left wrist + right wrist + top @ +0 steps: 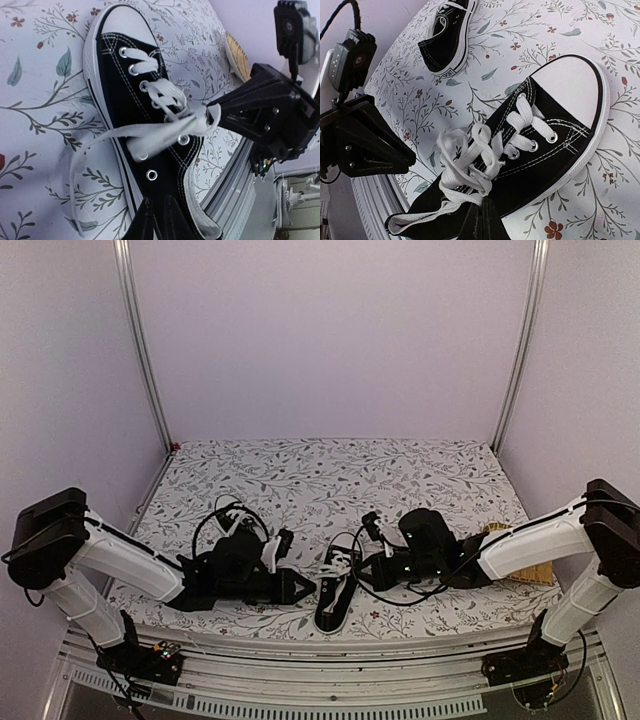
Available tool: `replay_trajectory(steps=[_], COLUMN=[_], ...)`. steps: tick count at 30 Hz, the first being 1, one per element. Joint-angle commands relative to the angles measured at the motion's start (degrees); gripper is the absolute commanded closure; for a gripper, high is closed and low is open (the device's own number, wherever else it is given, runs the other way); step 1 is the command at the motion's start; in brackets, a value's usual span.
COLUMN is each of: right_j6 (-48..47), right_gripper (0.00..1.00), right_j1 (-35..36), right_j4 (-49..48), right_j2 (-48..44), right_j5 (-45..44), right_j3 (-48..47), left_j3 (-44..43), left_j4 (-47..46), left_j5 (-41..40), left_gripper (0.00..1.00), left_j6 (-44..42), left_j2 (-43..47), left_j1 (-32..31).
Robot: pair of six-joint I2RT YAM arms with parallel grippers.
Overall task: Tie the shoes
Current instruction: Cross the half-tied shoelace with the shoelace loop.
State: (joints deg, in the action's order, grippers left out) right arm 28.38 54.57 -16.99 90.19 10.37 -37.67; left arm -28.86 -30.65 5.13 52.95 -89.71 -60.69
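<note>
One black shoe [335, 592] with a white toe cap lies between my two grippers, toe pointing away from the arm bases. Its white laces [470, 160] are bunched in a loose tangle over the tongue. My right gripper [485, 216] is shut on a lace strand by the shoe's eyelets, and the left wrist view shows that strand drawn taut to its tip [210, 116]. My left gripper [162, 216] hovers at the shoe's left side, its fingers a crack apart with nothing between them. A long lace loop [80, 150] trails onto the cloth. The second shoe [447, 35] lies farther off on the left.
The floral tablecloth [330, 475] covers the table up to the metal front rail [320, 655], close to the shoe's heel. A tan woven mat [520, 552] lies under the right arm. A black cable loop [215, 515] arcs over the left arm.
</note>
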Motion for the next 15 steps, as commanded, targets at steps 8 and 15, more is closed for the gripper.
replay_trajectory(steps=[8, 15], right_j6=[-1.05, -1.7], right_gripper=[0.98, 0.98], right_j1=[-0.22, -0.17], right_j4=[0.34, 0.08], right_j2=[1.07, 0.87], right_j5=[1.42, 3.65], right_j3=[-0.66, -0.18], left_j3=[6.58, -1.54], left_j4=[1.67, 10.65], left_j5=[-3.22, -3.16], left_gripper=[0.45, 0.39], left_j6=[1.72, -6.05], left_j2=[7.62, 9.88], left_j1=[-1.53, 4.17])
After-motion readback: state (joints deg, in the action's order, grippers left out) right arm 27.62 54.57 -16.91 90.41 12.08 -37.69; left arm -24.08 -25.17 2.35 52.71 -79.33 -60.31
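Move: The left fingers are empty and start just open. The bunched shoelace loop over the tongue lies about 4 cm ahead and 6 cm right of them, 1 cm lower; the near shoe's middle is 1 cm ahead, 5 cm right and 6 cm below, and the second shoe 17 cm ahead, 16 cm left, 6 cm below. From the right hand, pinching the lace, the loop is some 4 cm left, 1 cm ahead and 1 cm lower. The right fingers keep their pinch on the lace beside the loop, almost still. The left hand, touching nothing, opens past halfway as it draws away from the lace: first back about 2 cm and slightly down, then some 3 cm left, finally rising 2.5 cm and easing forward again. ##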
